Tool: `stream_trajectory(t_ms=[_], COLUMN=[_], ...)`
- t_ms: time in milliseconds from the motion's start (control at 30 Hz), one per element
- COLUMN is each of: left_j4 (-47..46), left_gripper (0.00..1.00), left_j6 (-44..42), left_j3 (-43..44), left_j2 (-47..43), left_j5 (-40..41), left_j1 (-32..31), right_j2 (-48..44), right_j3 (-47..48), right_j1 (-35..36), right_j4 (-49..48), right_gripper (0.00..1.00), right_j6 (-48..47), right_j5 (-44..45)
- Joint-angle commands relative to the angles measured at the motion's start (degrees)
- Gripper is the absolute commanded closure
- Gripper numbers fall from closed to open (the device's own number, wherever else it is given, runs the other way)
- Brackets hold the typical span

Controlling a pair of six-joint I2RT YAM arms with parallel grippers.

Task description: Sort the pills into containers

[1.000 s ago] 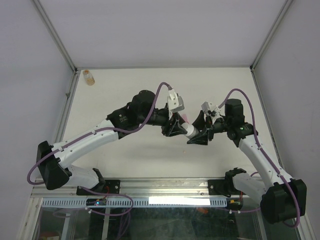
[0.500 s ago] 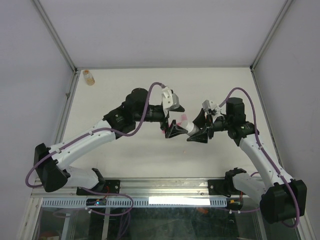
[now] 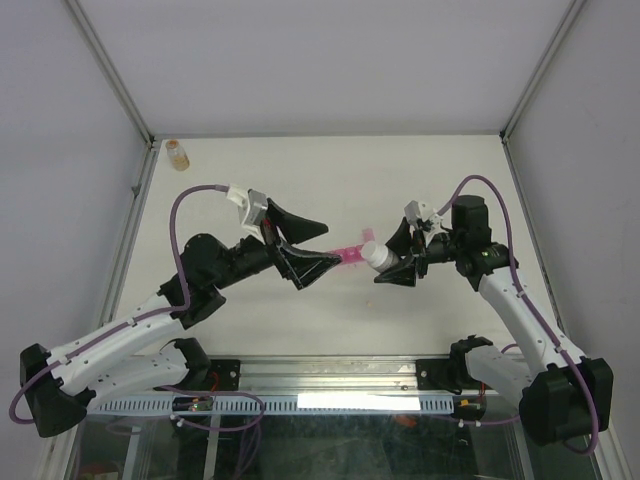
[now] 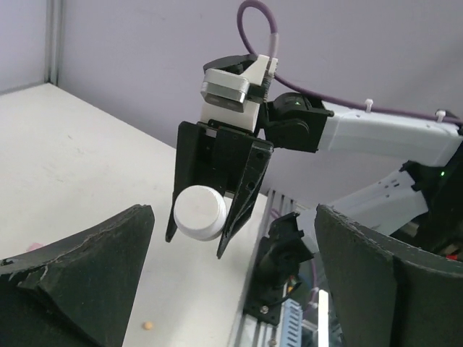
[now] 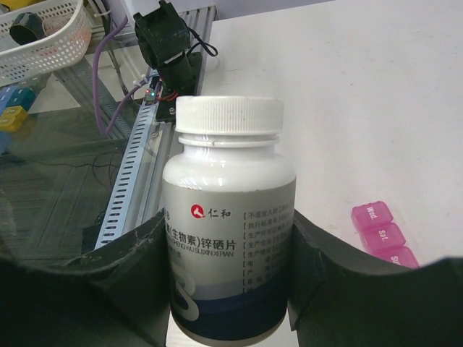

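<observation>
My right gripper (image 3: 390, 263) (image 5: 230, 278) is shut on a white-capped bottle (image 3: 373, 257) (image 5: 230, 217) with a printed label, held tilted above the table, cap toward the left arm. In the left wrist view the same bottle (image 4: 199, 212) shows cap-on between the right arm's black fingers. The containers, a pink organiser strip (image 3: 349, 254) (image 5: 383, 235), lie on the table just left of the bottle. One tiny tan pill (image 4: 148, 326) lies on the table. My left gripper (image 3: 330, 243) (image 4: 231, 289) stands open and empty, left of the organiser.
A small amber bottle (image 3: 177, 153) stands at the table's far left corner. The metal rail (image 3: 330, 375) with the arm mounts runs along the near edge. A white basket (image 5: 43, 36) sits off the table beyond the rail.
My left gripper has opened and the left arm has drawn back to the left and toward its base, uncovering the pink organiser. The right arm holds the bottle still.
</observation>
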State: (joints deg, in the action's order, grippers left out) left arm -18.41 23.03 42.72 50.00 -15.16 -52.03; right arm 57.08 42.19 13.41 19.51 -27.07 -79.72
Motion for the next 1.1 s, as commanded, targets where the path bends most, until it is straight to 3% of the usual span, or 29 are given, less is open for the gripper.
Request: stream_trajectory(t_ms=[0,267,667,800,1067], left_j4=[-4.3,14.9,20.6,21.3,22.2], left_gripper=[0.06,0.13,0.2,0.36,0.39], left_j6=[12.8,6.2,8.4,8.7,9.7], left_j3=[-2.1,7.9,16.7,19.8,22.6], left_j2=[-0.9,6.3,16.1,19.5,22.6], left_j5=[5.0,21.2,23.9,20.5,16.2], left_j1=[0.0,-8.5,-10.0,-10.0,-10.0], right_j2=[0.1,0.6,1.1,1.1,0.9], right_j3=[2.8,4.2,4.0,3.9,3.9], right_j1=[-0.7,-1.4,-2.2,-2.1,-2.1], right_j4=[0.1,4.5,4.4,4.2,4.2], right_gripper=[1.0,1.0,1.0,1.0,1.0], right_j6=[-2.1,-6.3,-6.4,-6.2,-6.1], right_j5=[-0.3,0.1,0.3,0.2,0.0])
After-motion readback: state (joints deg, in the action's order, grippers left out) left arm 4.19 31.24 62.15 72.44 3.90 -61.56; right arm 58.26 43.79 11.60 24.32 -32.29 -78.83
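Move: The white bottle's cap, facing the left hand, sits about 10 cm to that hand's right, 3 cm ahead and 8 cm below. From the right hand, which grips the bottle body, the cap is some 3 cm left and 4 cm up, level fore and aft. On the table, roughly 33 cm below the left hand, the pink pill box lies about 13 cm ahead and 5 cm right, and a loose pill about 10 cm right, roughly level fore and aft. The bottle's cap is approached again by the empty left hand, which first sinks, then slants right and down with some forward, about 7 cm each way right and down, and ends edging level to the right. Its fingers tip some 25 degrees downward and narrow from wide open to part open around the cap, not yet gripping it. The right hand keeps its hold on the bottle. ##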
